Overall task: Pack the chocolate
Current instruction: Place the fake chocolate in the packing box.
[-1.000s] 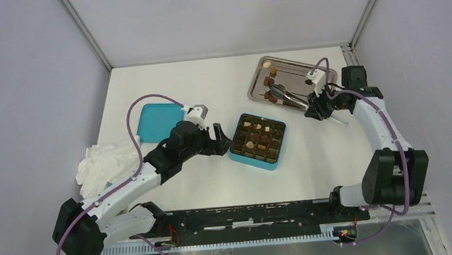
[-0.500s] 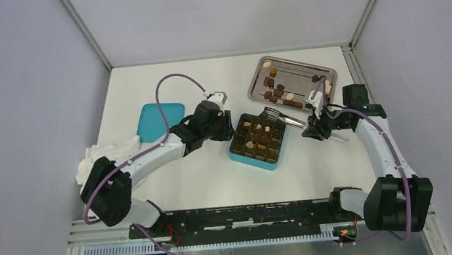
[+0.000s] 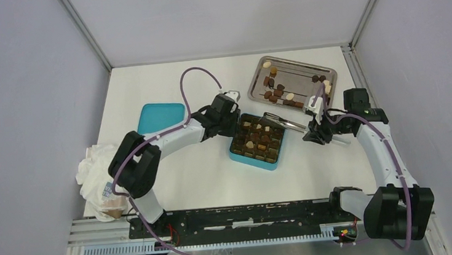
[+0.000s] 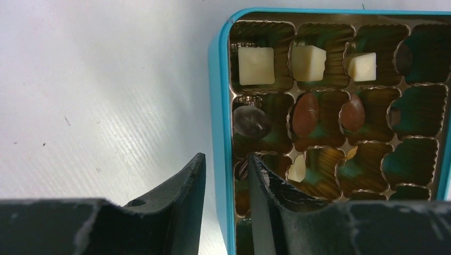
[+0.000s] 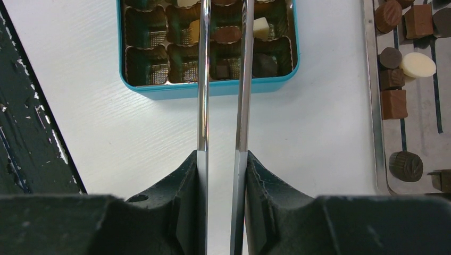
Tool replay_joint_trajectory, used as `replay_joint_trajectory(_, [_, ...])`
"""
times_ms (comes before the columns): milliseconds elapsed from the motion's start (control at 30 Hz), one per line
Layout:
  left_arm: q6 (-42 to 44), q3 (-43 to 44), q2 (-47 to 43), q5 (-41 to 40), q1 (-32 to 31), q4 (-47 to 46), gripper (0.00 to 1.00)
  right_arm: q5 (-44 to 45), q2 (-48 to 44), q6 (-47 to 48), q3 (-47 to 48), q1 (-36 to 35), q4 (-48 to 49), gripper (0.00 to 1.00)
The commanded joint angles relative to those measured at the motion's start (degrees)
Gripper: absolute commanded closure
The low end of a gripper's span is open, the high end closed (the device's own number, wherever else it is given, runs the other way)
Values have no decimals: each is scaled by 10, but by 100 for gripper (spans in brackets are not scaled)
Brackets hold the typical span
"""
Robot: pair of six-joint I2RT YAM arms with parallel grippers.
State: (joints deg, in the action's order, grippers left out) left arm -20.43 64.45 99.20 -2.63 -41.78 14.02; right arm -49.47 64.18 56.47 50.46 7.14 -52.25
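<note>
The teal box (image 3: 254, 161) with its brown gridded insert sits mid-table, and chocolates (image 3: 255, 138) lie in many of its cells. My left gripper (image 3: 234, 124) straddles the box's left wall (image 4: 218, 106), one finger outside and one inside. In the left wrist view this gripper (image 4: 225, 156) stands narrowly open, with a slim gap on each side of the wall. My right gripper (image 3: 310, 134) is shut on long metal tweezers (image 3: 285, 122). Their arms (image 5: 202, 79) reach over the box, the tips out of the right wrist view. More chocolates (image 3: 277, 92) lie on the steel tray (image 3: 296, 60).
The teal lid (image 3: 160, 121) lies left of the box. A crumpled white cloth (image 3: 97, 163) sits at the table's left edge. The tray's edge (image 5: 372, 106) runs just beyond the tweezers. A black rail (image 3: 250, 215) spans the near edge.
My left arm swung right to the box's far-left corner and its jaws narrowed round the wall. My right gripper carried the tweezers from the tray over to the box.
</note>
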Motion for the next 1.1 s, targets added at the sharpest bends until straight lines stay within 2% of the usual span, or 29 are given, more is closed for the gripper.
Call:
replay_joint_trajectory(0, [29, 43, 22, 14, -2, 2, 59, -17, -21, 21, -4, -1, -6, 100])
replay_joint_trajectory(333, [31, 76, 66, 9, -2, 5, 66, -16, -26, 36, -4, -1, -22, 100])
replay_joint_trajectory(433, [32, 87, 79, 11, -2, 7, 70, -13, -30, 44, -4, -1, -32, 100])
replay_joint_trajectory(600, [33, 93, 83, 10, -3, 9, 98, -3, -38, 61, 3, -1, -52, 100])
replay_joint_trajectory(767, [30, 64, 41, -15, -2, -22, 98, -1, -41, 72, 25, 0, -82, 100])
replay_joint_trajectory(1067, [53, -75, -124, -105, -7, -179, 98, -27, -36, 121, 71, -1, -154, 100])
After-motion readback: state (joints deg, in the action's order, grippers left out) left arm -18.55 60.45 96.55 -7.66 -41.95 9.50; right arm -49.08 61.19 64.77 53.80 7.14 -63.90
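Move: The left fingers straddle the packing box's left rim; the spot to pinch is about 2 cm ahead, 2 cm right and 2 cm below. The box's middle is roughly 9 cm right and 4 cm back, and the corner white cube about 6 cm right and 2 cm ahead, both some 4 cm lower. From the right hand, which holds the tongs, the box's middle is about 18 cm left, level, 11 cm down; the metal tray is some 19 cm ahead, 5 cm left, 12 cm down. The left fingers shut on the packing box's left rim and pinch it after easing about 3 cm forward, right and down; the hand then pulls left some 3 cm, with a little back and up, keeping hold of the wall. Meanwhile the right hand keeps its grip on the tongs over the box, draws back about 3 cm, swings slightly counter-clockwise and rises a little at the end. ##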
